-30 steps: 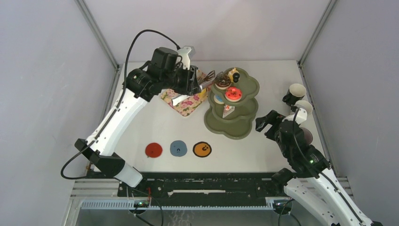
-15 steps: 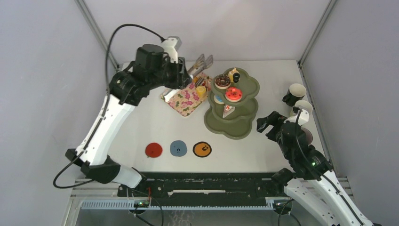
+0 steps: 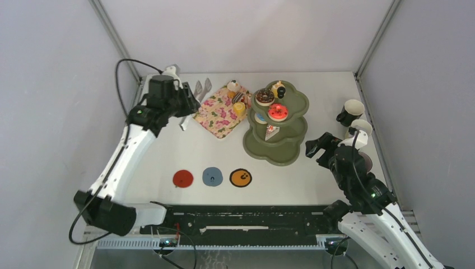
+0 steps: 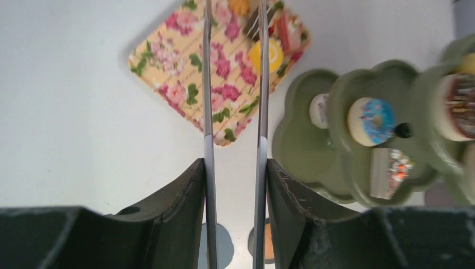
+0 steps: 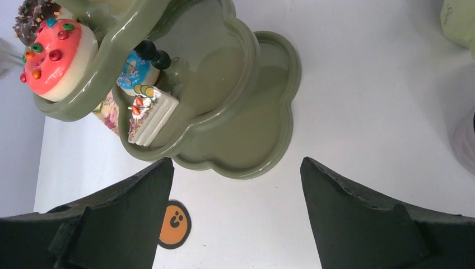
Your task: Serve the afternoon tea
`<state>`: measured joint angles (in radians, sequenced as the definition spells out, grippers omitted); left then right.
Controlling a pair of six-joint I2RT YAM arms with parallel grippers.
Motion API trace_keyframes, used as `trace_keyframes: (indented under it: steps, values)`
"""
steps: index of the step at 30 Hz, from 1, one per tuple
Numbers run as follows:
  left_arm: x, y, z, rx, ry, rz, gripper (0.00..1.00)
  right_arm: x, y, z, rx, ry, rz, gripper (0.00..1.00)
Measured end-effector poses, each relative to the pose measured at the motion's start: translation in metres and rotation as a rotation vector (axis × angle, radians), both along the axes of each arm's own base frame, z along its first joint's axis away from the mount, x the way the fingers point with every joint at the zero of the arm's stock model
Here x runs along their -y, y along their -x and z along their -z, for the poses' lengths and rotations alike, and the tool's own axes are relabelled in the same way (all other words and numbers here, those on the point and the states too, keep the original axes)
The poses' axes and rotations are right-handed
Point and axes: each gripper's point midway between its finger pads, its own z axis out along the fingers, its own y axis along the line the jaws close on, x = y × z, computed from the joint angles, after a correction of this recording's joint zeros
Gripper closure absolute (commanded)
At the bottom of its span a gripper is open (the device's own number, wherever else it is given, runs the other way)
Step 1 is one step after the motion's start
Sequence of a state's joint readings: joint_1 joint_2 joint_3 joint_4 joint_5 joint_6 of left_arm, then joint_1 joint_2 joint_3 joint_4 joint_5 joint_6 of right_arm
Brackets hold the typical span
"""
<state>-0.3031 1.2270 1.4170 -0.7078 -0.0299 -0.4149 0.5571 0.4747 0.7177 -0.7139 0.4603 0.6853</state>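
The olive-green three-tier stand (image 3: 280, 148) carries a chocolate donut (image 3: 264, 96) and a red donut (image 3: 277, 111) on top. A blue donut (image 3: 260, 118) and a cake slice (image 3: 271, 131) sit on the middle tier. My left gripper (image 3: 187, 103) holds metal tongs (image 3: 201, 87) just left of the floral tray; the tongs' arms (image 4: 207, 84) are empty and point over the tray. My right gripper (image 3: 316, 147) hangs open beside the stand's lower tier (image 5: 246, 129). Three mugs (image 3: 353, 109) stand at the right edge.
The pink floral tray (image 3: 215, 115) holds a cupcake (image 3: 232, 86) and a yellow treat (image 3: 240, 108) at its far corner. Red (image 3: 182, 178), blue (image 3: 212, 176) and orange (image 3: 241, 177) coasters lie in a row near the front. Grey walls close in on both sides.
My left arm has drawn back to the left from the stand's top tier with the tongs, which are now empty. The chocolate donut stays on the top tier. The right arm is still.
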Motion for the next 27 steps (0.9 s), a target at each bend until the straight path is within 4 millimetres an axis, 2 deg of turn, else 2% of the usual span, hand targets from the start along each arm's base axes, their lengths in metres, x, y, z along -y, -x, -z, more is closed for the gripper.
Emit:
trace_keyframes:
  steps: [4,6,8,14,20,23,27]
  values:
    - [0.017,-0.019,0.069,-0.155,0.019,0.018,0.53,-0.002,-0.001,0.000,0.000,-0.003,-0.007,0.08]
    - [0.027,-0.026,0.092,-0.214,0.044,0.033,0.53,-0.002,-0.001,0.000,0.000,-0.005,-0.009,0.08]
    - [0.038,-0.035,0.105,-0.248,0.081,0.051,0.53,-0.002,-0.001,0.000,0.000,-0.005,-0.009,0.08]
    - [0.066,-0.052,0.129,-0.299,0.174,0.086,0.53,-0.002,-0.001,0.000,0.000,-0.004,-0.007,0.08]
    - [0.089,-0.056,0.148,-0.348,0.224,0.120,0.53,-0.002,-0.001,0.000,0.000,-0.003,-0.005,0.08]
    - [0.095,-0.056,0.159,-0.378,0.233,0.125,0.53,-0.002,-0.001,0.001,-0.004,0.001,-0.003,0.08]
    - [0.098,-0.057,0.162,-0.385,0.241,0.124,0.52,-0.002,-0.002,0.001,-0.006,0.004,-0.002,0.08]
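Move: The left hand holds the open tongs over the near-left end of the flowered tray. The yellow cake they head for lies about 17 cm ahead, 13 cm to the right and 28 cm below. The striped eclair is some 5 cm beyond that cake, the pink cake about 3 cm farther out and 3 cm right of it. The tiered stand's middle is about 7 cm ahead and 28 cm right. From the right hand, the yellow cake is roughly 29 cm ahead, 25 cm left. Down first and fast, then slowing, the left hand sinks about 16 cm while travelling some 10 cm right and 5 cm forward, bringing the held tongs in over the tray towards the yellow cake. The wrist tips the tongs down by roughly 20 degrees and rolls its right side lower; the grip keeps the jaws apart. ##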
